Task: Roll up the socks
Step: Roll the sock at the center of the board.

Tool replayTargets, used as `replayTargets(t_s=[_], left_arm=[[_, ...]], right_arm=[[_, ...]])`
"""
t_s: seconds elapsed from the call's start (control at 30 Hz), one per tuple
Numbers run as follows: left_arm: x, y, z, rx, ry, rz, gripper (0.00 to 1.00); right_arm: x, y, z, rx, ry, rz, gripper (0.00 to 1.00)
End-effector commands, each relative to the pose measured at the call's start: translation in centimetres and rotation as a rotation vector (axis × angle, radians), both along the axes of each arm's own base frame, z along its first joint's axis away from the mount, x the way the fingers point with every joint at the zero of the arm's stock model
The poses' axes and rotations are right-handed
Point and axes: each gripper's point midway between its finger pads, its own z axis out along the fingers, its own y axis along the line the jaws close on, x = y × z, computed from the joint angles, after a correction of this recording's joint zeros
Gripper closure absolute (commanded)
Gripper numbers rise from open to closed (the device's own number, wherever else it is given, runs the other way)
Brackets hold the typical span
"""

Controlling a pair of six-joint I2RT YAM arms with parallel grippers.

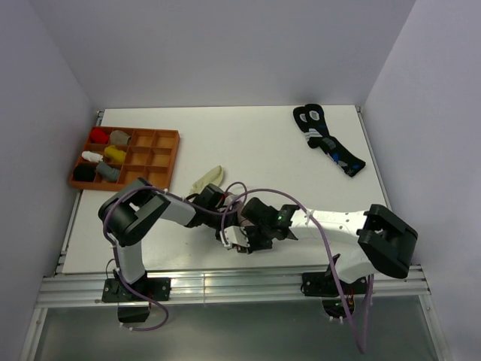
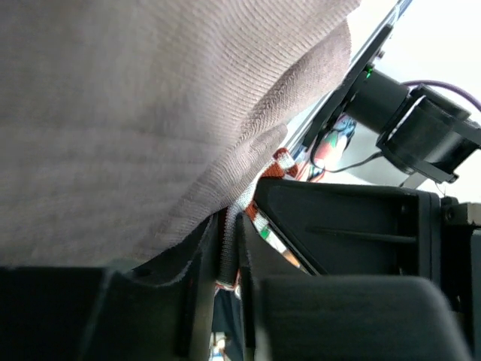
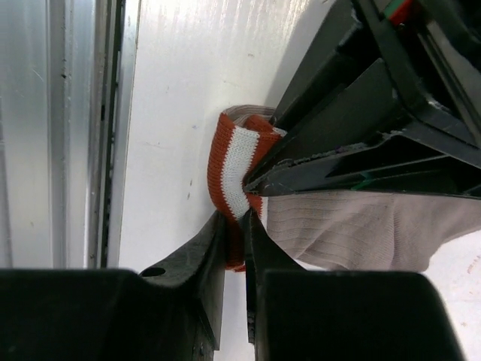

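Note:
The taupe sock (image 2: 128,128) fills most of the left wrist view, its ribbed cloth hanging over my left gripper (image 2: 231,233). That gripper is shut on a thin fold of the sock near the cuff. In the right wrist view my right gripper (image 3: 236,229) is shut on the red-and-white striped cuff (image 3: 233,169), just above the table near its front edge. From above, both grippers meet at the front middle and hide most of this sock; only a bit of cuff (image 1: 231,242) shows. The cream sock (image 1: 207,179) lies flat behind them, untouched.
A brown compartment tray (image 1: 170,159) with several small sock bundles stands at the back left. Black socks with blue-and-white marks (image 1: 328,143) lie at the back right. A metal rail (image 3: 83,135) runs along the table's front edge, close to the grippers.

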Motion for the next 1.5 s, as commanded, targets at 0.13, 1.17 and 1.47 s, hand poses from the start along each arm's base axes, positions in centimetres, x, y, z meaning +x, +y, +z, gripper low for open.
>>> replayTargets(t_s=[0.13, 1.17, 1.47], left_arm=[[3.6, 0.3, 1.4, -0.059, -0.189, 0.215, 0.64], [5.2, 1.1, 5.5, 0.076, -1.122, 0.242, 0.55], [3.4, -0.7, 3.4, 0.092, -1.168, 0.131, 0.55]], right_arm=[[-1.4, -1.5, 0.1, -0.065, 0.207, 0.011, 0.9], [2.8, -1.1, 1.2, -0.202, 0.895, -0.148, 0.91], [3.5, -0.7, 1.6, -0.197, 0.935, -0.165, 0.91]])
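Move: The rolled striped cuff is at both hands' fingertips: still between the left fingers, and already pinched by the right ones, its middle within about 1 cm of either hand point. From the right hand the sock's grey body stretches straight out ahead, its middle some 8 cm off and about 1 cm lower. The pale green sock lies roughly 20 cm ahead and 13 cm to the left of the right hand. The right fingers keep their pinch on the cuff and roll it forward towards the grey body, tipping about 50 degrees until they point back and down, while travelling some 3.5 cm forward. The left fingers open and let go, swing out forward and left, then lift back to the right, turning strongly to point forward, right and down, and sink open towards the cuff again. ##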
